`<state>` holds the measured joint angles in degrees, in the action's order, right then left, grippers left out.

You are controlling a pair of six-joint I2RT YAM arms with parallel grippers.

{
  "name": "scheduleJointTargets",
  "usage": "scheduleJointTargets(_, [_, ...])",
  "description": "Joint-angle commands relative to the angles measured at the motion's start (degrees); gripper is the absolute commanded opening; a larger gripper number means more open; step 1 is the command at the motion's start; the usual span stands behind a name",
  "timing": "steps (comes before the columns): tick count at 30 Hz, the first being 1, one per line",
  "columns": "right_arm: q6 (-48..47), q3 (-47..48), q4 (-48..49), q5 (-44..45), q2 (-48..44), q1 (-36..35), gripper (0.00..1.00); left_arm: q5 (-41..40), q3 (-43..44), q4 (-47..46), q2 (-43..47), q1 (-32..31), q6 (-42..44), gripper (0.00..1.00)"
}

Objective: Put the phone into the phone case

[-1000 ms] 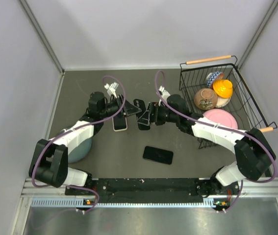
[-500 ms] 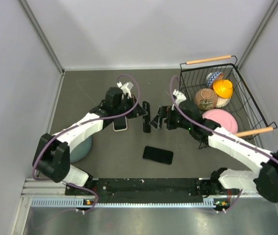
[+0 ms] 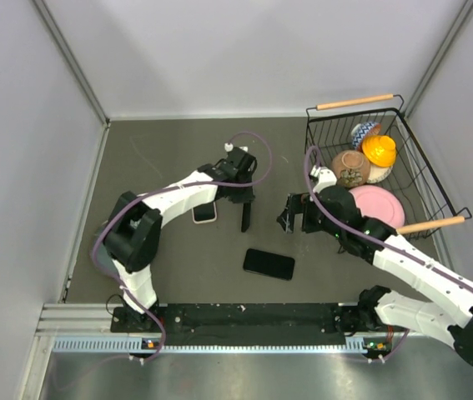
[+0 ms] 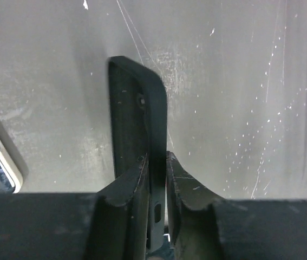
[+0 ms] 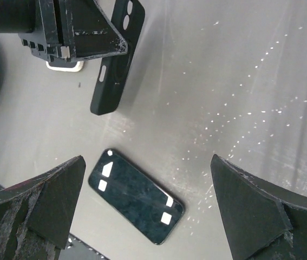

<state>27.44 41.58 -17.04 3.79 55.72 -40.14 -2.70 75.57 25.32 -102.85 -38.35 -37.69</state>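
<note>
The black phone case (image 3: 245, 214) stands on its long edge on the grey table, pinched along one side wall by my left gripper (image 3: 242, 193), which is shut on it. In the left wrist view the case (image 4: 137, 103) rises straight up from between the fingers (image 4: 125, 189). The black phone (image 3: 269, 263) lies flat, screen up, nearer the front and apart from the case. My right gripper (image 3: 294, 215) hovers open to the right of the case with nothing in it. Its wrist view looks down on the phone (image 5: 136, 203) and the case (image 5: 115, 70).
A white-edged phone (image 3: 204, 212) lies flat just left of the case. A black wire basket (image 3: 354, 103) at the back right holds a pink plate (image 3: 375, 202), an orange bowl (image 3: 379, 150) and a brown bowl (image 3: 349, 168). Grey walls close in three sides.
My left gripper closed on the case and carried it right, upright on its edge. My right gripper let go of the case, opened wide and drew back to the right.
</note>
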Motion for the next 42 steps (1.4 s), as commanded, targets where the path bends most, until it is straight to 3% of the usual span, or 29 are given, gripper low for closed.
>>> scheduleJointTargets(1, [-2.3,-0.3,-2.9,3.1,-2.5,-0.4,0.99,-0.9,5.1,3.6,-3.5,-1.1,-1.1,0.3])
scheduleJointTargets(2, [-2.7,-0.4,-3.3,3.2,-2.6,-0.4,0.99,0.4,5.0,1.9,-3.5,-1.1,-1.5,0.45])
scheduleJointTargets(5, [-4.1,-1.1,-4.0,2.7,-3.8,-0.5,0.98,4.6,4.2,-1.1,-1.9,-1.2,-1.9,0.68])
scheduleJointTargets(8, [-4.9,-2.1,-2.8,2.7,-4.4,-0.5,0.97,5.8,5.8,-0.2,1.0,-0.5,-2.1,0.8])
scheduleJointTargets(9, [-5.6,-2.7,-1.9,2.0,-4.4,-0.6,0.96,5.7,6.9,0.9,2.7,0.2,-2.1,0.99])
scheduleJointTargets(15, [-13.1,-4.6,3.2,-2.5,-3.3,-3.5,0.92,3.9,2.8,2.2,12.6,5.4,-2.3,0.99])
scheduleJointTargets(23, [-26.5,2.5,-1.1,-10.1,10.5,-7.4,0.91,4.2,-8.9,1.5,26.0,13.4,-0.6,0.99])
scheduleJointTargets(27, [-38.0,4.5,-4.7,-2.5,16.9,-14.7,0.93,9.1,-17.7,-0.4,33.1,20.0,1.2,0.99])
scheduleJointTargets(30, [-42.5,5.9,-7.1,-3.3,22.2,-19.2,0.95,7.5,-22.8,-0.2,38.5,22.9,2.8,0.99])
scheduleJointTargets(35, [-42.4,7.1,-7.2,-8.0,26.6,-21.1,0.95,8.0,-26.7,1.0,43.2,27.0,5.4,0.99])
scheduleJointTargets(42, [-42.1,9.3,-6.9,-6.3,31.9,-21.4,0.95,8.9,-30.0,0.3,46.0,28.4,9.0,0.99])
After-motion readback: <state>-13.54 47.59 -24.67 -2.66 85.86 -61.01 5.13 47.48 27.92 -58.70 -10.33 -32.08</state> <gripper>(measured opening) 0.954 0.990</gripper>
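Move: The left fingertips hold the upper long edge of the black phone case, which stands on its side; its middle is about 3 cm back and 4 cm below that hand. The white-edged phone lies some 12 cm left of it, 1 cm back, 8 cm lower. The right hand's goal, the black phone, is about 10 cm back, 7 cm left and 16 cm below; from that hand the case is 6 cm ahead, 13 cm left, 13 cm lower. Spread the left fingers wide to let go of the case while easing about 2 cm right, then lift the hand clear and carry it left past the white-edged phone, ending some 20 cm left and 5 cm back. Meanwhile bring the open right gripper down about 14 cm, back 9 and left over the black phone, turning it roughly 55 degrees counter-clockwise and pointing it more steeply down. ##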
